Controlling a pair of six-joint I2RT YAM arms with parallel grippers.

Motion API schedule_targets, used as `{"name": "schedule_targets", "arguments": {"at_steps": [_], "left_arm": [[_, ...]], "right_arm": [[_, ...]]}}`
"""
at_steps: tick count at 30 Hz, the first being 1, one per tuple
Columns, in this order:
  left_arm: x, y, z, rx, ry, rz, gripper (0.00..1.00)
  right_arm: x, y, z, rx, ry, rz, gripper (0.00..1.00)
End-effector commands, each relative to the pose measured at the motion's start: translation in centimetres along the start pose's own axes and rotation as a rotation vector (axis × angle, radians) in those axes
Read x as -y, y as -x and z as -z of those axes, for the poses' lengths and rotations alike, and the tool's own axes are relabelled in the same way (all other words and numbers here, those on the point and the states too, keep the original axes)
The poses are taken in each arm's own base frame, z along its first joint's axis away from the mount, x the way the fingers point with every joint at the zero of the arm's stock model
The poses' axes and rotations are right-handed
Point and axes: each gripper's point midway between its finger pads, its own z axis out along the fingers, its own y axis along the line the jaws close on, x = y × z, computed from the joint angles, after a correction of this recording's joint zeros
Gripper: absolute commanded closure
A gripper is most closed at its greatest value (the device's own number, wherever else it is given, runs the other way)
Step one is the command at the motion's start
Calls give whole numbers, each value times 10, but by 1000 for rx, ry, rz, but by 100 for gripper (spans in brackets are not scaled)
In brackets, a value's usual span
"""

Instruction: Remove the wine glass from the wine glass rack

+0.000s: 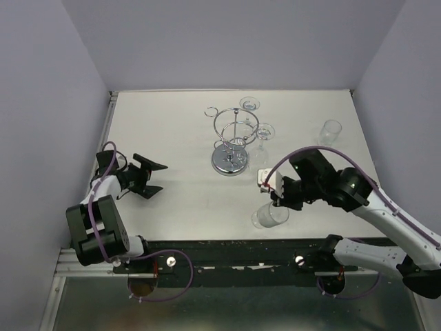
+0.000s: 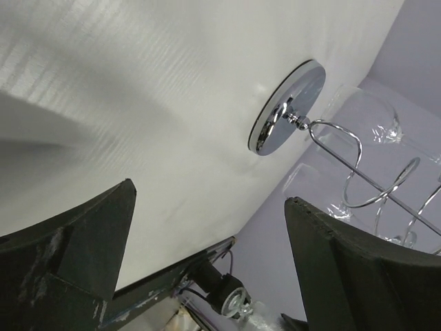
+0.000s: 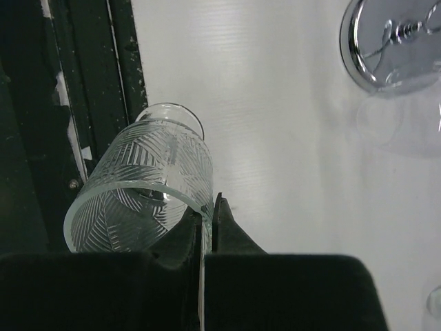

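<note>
The chrome wine glass rack (image 1: 231, 141) stands mid-table on its round mirrored base (image 2: 289, 107). Two wine glasses hang from its rim loops, one at the back (image 1: 249, 103) and one on the right (image 1: 264, 131). My right gripper (image 1: 277, 200) is shut on the rim of a cut-pattern tumbler (image 3: 141, 189), near the table's front edge, to the front right of the rack. The pinch shows in the right wrist view (image 3: 207, 219). My left gripper (image 1: 153, 178) is open and empty at the left, pointing toward the rack; its fingers (image 2: 83, 241) frame bare table.
A plain clear tumbler (image 1: 331, 131) stands at the right. The table's dark front rail (image 3: 89, 83) lies just in front of the held tumbler. The rack base (image 3: 386, 41) and a hanging wine glass bowl (image 3: 406, 127) show at the top right of the right wrist view.
</note>
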Motion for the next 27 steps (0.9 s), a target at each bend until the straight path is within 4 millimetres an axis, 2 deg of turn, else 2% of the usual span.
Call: {"name": "schedule_targets", "arguments": {"at_steps": [1, 5, 9, 12, 19, 24, 27], "left_arm": [[-5, 15, 3, 47, 91, -129, 1], [8, 37, 8, 92, 126, -269, 1], [21, 53, 7, 101, 137, -343, 1], [27, 56, 1, 86, 128, -349, 1], [38, 57, -9, 70, 93, -342, 1], [44, 56, -9, 74, 65, -331, 1], [48, 53, -7, 85, 35, -331, 1]], "right_arm": [[3, -27, 19, -46, -67, -200, 99], [23, -37, 31, -19, -160, -417, 99], [54, -57, 50, -17, -316, -627, 99], [91, -88, 71, -69, -541, -829, 99], [148, -122, 100, -104, -677, -1147, 99], [188, -174, 132, -176, -849, -1357, 99], [206, -208, 159, -234, -1007, -1481, 99]]}}
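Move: The right hand already holds a wine glass by its rim wall, raised off the table, and is taking it towards the glass standing about 25 cm ahead, 20 cm to the right and some 13 cm lower. The rack stands roughly 19 cm ahead and 17 cm left; its nearest hanging glass is about 16 cm ahead and 7 cm left, both near hand height. From the left hand, the standing glass lies some 62 cm right and 11 cm ahead. Right hand swings its glass some 28 cm right-forward towards the standing glass, turning 85° clockwise; left drifts forward. ##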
